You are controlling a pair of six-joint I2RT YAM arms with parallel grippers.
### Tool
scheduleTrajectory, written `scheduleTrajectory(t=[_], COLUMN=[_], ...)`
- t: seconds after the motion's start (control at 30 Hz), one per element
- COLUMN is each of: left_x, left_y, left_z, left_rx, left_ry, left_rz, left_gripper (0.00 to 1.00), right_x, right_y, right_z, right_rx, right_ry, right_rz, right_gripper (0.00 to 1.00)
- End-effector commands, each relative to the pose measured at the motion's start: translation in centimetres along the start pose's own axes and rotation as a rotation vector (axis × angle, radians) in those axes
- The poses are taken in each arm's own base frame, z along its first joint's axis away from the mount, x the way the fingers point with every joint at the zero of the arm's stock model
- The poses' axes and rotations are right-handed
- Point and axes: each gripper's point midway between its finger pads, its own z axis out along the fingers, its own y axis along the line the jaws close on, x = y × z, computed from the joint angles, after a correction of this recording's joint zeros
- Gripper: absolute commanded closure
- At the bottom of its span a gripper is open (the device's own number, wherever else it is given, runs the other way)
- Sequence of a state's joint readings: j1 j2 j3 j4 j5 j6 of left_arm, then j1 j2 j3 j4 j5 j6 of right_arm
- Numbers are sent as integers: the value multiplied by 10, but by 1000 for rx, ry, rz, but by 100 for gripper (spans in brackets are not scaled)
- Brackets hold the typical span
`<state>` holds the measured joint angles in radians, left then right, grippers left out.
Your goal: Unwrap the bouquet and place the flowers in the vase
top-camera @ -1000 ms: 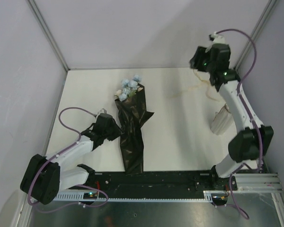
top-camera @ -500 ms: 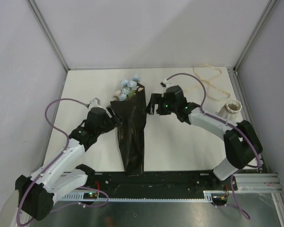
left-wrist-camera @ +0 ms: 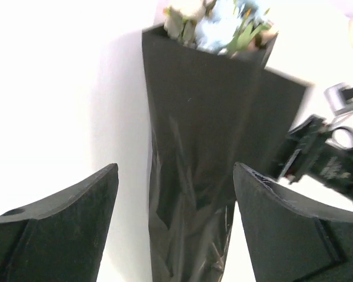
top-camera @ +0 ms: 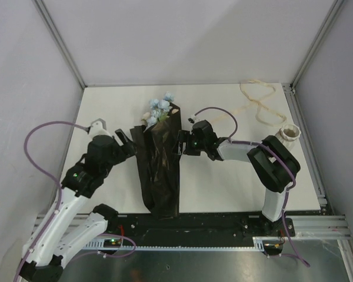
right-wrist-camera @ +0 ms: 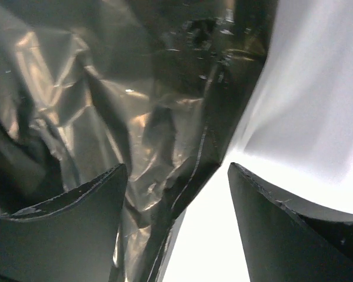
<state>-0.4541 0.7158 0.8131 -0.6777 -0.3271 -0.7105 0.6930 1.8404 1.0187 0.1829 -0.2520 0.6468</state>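
Note:
The bouquet [top-camera: 160, 167] lies lengthwise in mid-table, a long roll of crinkly black paper [left-wrist-camera: 200, 147]. The flowers [top-camera: 160, 108], pale blue and cream, poke out of its far end [left-wrist-camera: 223, 20]. My left gripper [top-camera: 134, 137] is open, raised well above the table on the wrap's left side, and in the left wrist view the wrap lies ahead between the spread fingers of that gripper [left-wrist-camera: 173, 167]. My right gripper [top-camera: 182, 143] is open at the wrap's right edge. The paper's edge [right-wrist-camera: 206, 158] sits between the spread fingers of this gripper [right-wrist-camera: 176, 167]. The cream ribbed vase [top-camera: 289, 134] stands upright at far right.
A loose cream ribbon [top-camera: 257, 101] lies curled at the back right, behind the vase. Grey walls enclose the table at the back and on both sides. The arm bases and a black rail [top-camera: 194, 224] run along the near edge.
The right arm swung down from the back right corner to the wrap's right edge. The left arm lifted up from the left edge. Both grippers opened, and the wrap's right flap now lies folded in.

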Motion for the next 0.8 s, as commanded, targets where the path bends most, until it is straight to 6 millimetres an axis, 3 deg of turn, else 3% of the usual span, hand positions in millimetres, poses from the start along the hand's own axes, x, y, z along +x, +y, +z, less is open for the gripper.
scheduleTrajectory(t=[0.0,0.2,0.3,0.43,0.6,0.77], left_x=[-44,-57,-55,-45,-22,11], left_y=[5,4,4,11,27,39], left_z=[-31,-44,-43,-32,-5,29], left_rx=[-38,-28,-26,-68,-170,-182], left_ry=[-125,-162,-157,-131,-53,118], left_rz=[41,54,56,57,67,-43], left_gripper=[17,17,17,17,17,17], right_x=[6,12,8,-15,-48,-88], right_y=[-8,-10,-8,-1,4,11], right_z=[14,26,33,46,70,89], right_rx=[18,-2,-26,-72,-102,-133], right_ry=[-5,2,-18,-71,-149,-232], right_rz=[13,17,24,39,64,86], right_gripper=[27,45,68,94,100,100])
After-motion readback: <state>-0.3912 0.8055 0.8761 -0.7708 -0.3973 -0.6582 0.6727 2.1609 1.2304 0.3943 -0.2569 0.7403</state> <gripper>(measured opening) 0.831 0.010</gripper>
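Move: The wrapper's right edge lies between my right hand's open fingers, about 1 cm ahead, 1 cm left and 4 cm below. From that hand the flowers are roughly 15 cm ahead and 7 cm left; the wrapper's left flap is some 13 cm left and 4 cm back. Below my left hand by about 16 cm, that flap lies 4 cm ahead and 1 cm right, with the flowers 24 cm ahead, 7 cm right. With my right hand I sink about 4 cm onto the wrapper's right edge, shut the fingers to pinch it, then drag it forward and left, keeping low. My open left hand, holding nothing, rises some 6 cm over the left flap, easing left, then dips back down to about its starting height. ##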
